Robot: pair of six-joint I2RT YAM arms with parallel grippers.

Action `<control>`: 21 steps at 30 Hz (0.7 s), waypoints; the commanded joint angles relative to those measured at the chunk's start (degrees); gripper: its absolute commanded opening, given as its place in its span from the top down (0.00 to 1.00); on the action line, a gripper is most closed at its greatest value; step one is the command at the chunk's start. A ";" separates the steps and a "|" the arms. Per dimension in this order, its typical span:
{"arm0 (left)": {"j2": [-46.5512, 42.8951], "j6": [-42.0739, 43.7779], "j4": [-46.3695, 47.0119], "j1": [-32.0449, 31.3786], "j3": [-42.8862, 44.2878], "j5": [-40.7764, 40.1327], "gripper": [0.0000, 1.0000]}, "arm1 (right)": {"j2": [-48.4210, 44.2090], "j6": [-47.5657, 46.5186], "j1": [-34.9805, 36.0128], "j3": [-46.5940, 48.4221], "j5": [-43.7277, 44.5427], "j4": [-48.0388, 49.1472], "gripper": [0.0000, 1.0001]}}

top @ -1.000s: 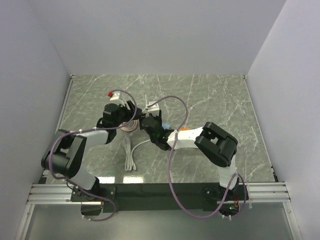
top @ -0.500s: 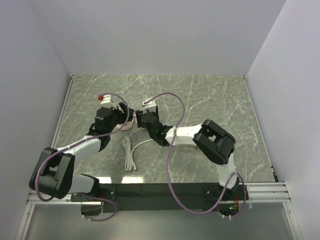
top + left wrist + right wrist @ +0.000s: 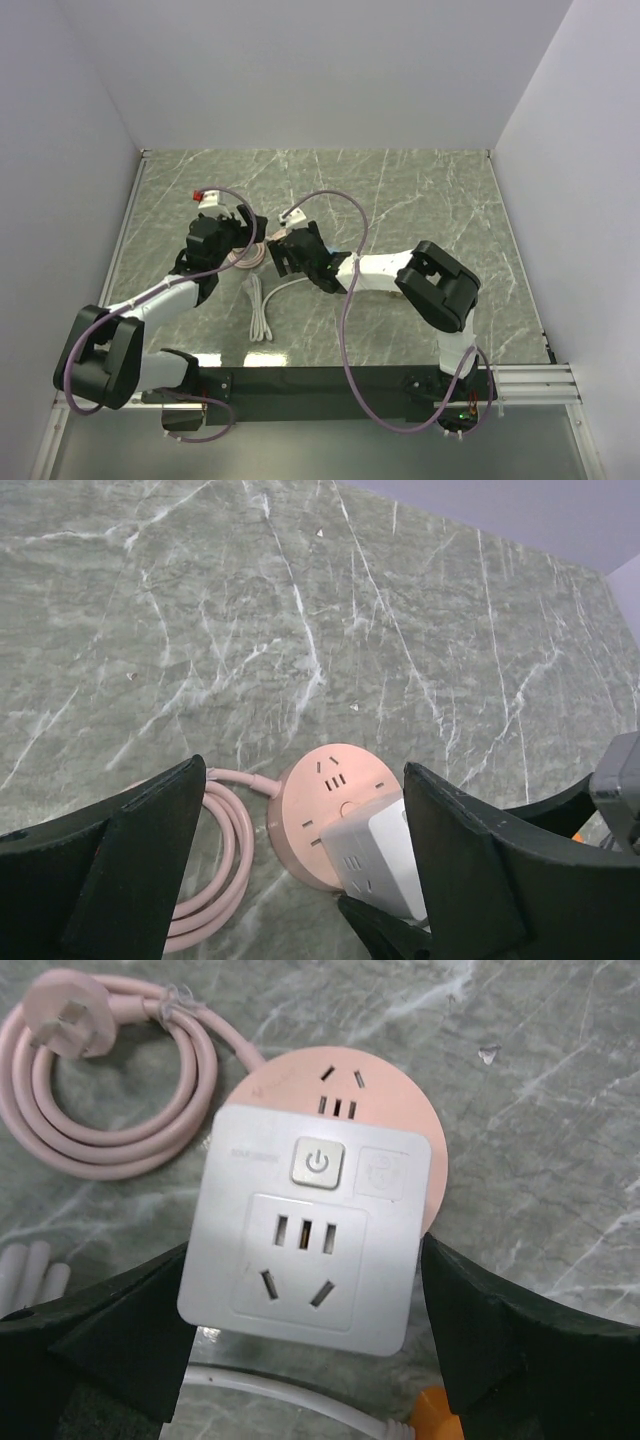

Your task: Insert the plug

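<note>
A round pink socket [image 3: 318, 792] lies on the marble table, its pink cord [image 3: 215, 860] coiled to its left. My right gripper [image 3: 305, 1300] is open around a white square adapter plug [image 3: 310, 1230] with a power button, one finger on each side. The plug sits flat over the near half of the pink socket [image 3: 385, 1095]. The plug also shows in the left wrist view [image 3: 385, 865]. My left gripper [image 3: 300, 880] is open, with its fingers wide apart on either side of the socket. In the top view both grippers meet at the socket [image 3: 257, 254].
The pink cord [image 3: 100, 1140] ends in a loose pink plug [image 3: 60, 1010] at the far left. A white cable [image 3: 262, 310] lies bundled on the table in front of the socket and runs under the adapter [image 3: 270, 1390]. White walls enclose the table.
The left arm has swung out to the left and its gripper sits a little farther left. The right gripper has opened wider around the white plug, over the pink socket.
</note>
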 commanded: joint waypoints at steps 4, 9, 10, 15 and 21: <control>-3.89 1.35 0.46 0.07 -0.45 -2.14 0.14 | -8.36 -1.88 -0.36 -2.30 3.49 -0.13 0.08; -5.74 1.88 0.72 -0.10 -0.71 -2.06 0.15 | -17.92 -2.59 -0.27 -6.61 7.01 -1.09 0.07; -5.82 1.97 0.81 -0.19 -0.80 -1.97 0.15 | -19.17 -2.59 -0.27 -8.27 7.28 -1.62 0.06; -4.86 2.93 1.25 -1.24 -0.63 -1.45 0.16 | -26.63 -0.75 -0.36 -12.68 8.94 -3.46 0.06; -2.67 6.97 3.53 -9.31 2.26 -0.04 0.18 | -32.78 7.23 -3.08 -16.36 17.47 -15.85 0.05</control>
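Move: The tan plug adapter lies roughly 24 cm to the right of the right hand, 8 cm back and 4 cm lower. The white cube socket stands between this hand's open fingers, about 1 cm ahead. The blue plug is 8 cm right and 3 cm back, the orange strip 14 cm right and 5 cm back, both some 4 cm below. From the left hand the tan adapter is about 32 cm right, 12 cm back and 12 cm below. Lift the right gripper, fingers still wide open, clear of the white cube socket by about 10 cm while swinging it some 10 cm right and slightly back, over the blue plug and towards the tan plug adapter, turning a little clockwise. Raise the open left gripper 2 to 3 cm, then ease it right and a bit back. ##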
